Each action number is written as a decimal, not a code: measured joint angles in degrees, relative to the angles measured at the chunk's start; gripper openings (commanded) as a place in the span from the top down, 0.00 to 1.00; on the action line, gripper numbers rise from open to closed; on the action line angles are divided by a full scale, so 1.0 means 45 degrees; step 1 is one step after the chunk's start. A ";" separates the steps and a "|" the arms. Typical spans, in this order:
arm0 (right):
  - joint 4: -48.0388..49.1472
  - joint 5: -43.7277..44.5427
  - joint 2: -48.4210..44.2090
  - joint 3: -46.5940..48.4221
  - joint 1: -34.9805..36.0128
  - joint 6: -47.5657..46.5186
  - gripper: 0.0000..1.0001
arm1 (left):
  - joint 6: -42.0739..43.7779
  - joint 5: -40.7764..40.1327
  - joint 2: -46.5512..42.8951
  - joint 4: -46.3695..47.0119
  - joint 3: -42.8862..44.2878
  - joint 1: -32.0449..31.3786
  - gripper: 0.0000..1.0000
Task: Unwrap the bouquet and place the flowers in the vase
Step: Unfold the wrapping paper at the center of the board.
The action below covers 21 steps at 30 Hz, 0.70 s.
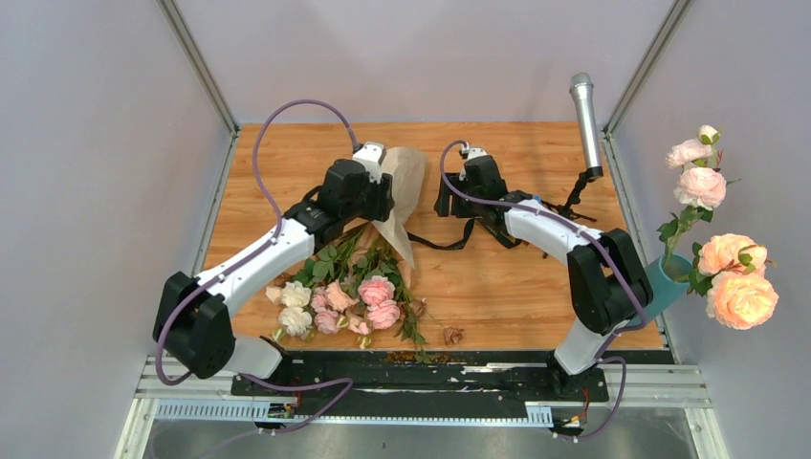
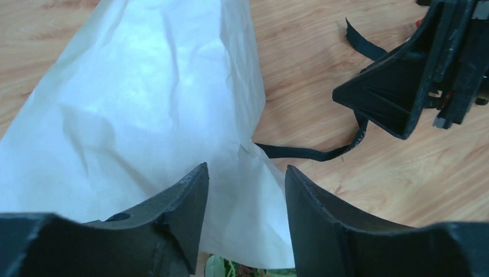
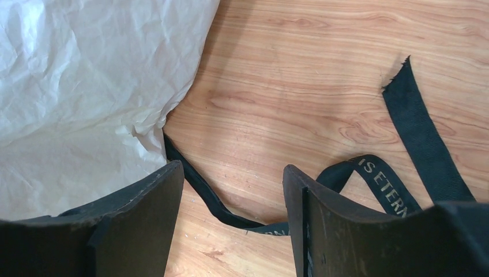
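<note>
The bouquet lies partly wrapped: small pink and cream flowers [image 1: 335, 298] on green stems rest on the table's near left. The tan paper [image 1: 405, 186] is still folded over their stems, and its pale side [image 2: 144, 104] fills the left wrist view. My left gripper [image 1: 389, 196] [image 2: 245, 173] hovers open just above the paper's edge, holding nothing. The black ribbon [image 1: 449, 245] [image 3: 421, 138] lies loose on the wood. Over it hangs my right gripper [image 1: 446, 201] [image 3: 230, 170], open and empty. The teal vase [image 1: 672, 280] stands at the right edge.
Large peach-orange and pink roses [image 1: 736, 287] fill the vase. A silver microphone [image 1: 585, 120] on a black stand rises at the back right. Dried brown bits [image 1: 451, 335] lie near the front edge. Grey walls close in the wooden table [image 1: 516, 287].
</note>
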 measured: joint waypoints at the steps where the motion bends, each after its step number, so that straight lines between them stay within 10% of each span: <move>1: -0.0015 0.0049 -0.0078 -0.0039 -0.0005 -0.0019 0.35 | -0.0087 0.0015 -0.0199 -0.0102 0.0015 0.0000 0.34; 21: -0.0243 0.0194 -0.0185 -0.0141 -0.0005 -0.0223 0.34 | -0.3128 0.1768 -0.2215 -0.1044 0.0602 0.3521 0.20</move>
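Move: The wrapping paper's middle lies about 10 cm ahead of the open left hand, straight out and some 14 cm below. The flower heads are roughly 13 cm back and 9 cm to that hand's left; the black ribbon's right-hand stretch lies about 3 cm ahead and 12 cm to its right, both about 15 cm down. From the right hand, the paper's middle is some 7 cm ahead, 12 cm left and 6 cm below. Up first, then sweeping left while still climbing, the left hand draws away from the wrapping paper, ending about 8 cm higher and 8 cm farther left. Its fingers spread on from half open to wide, as the wrist rolls left side down and turns some 15 degrees counter-clockwise. ##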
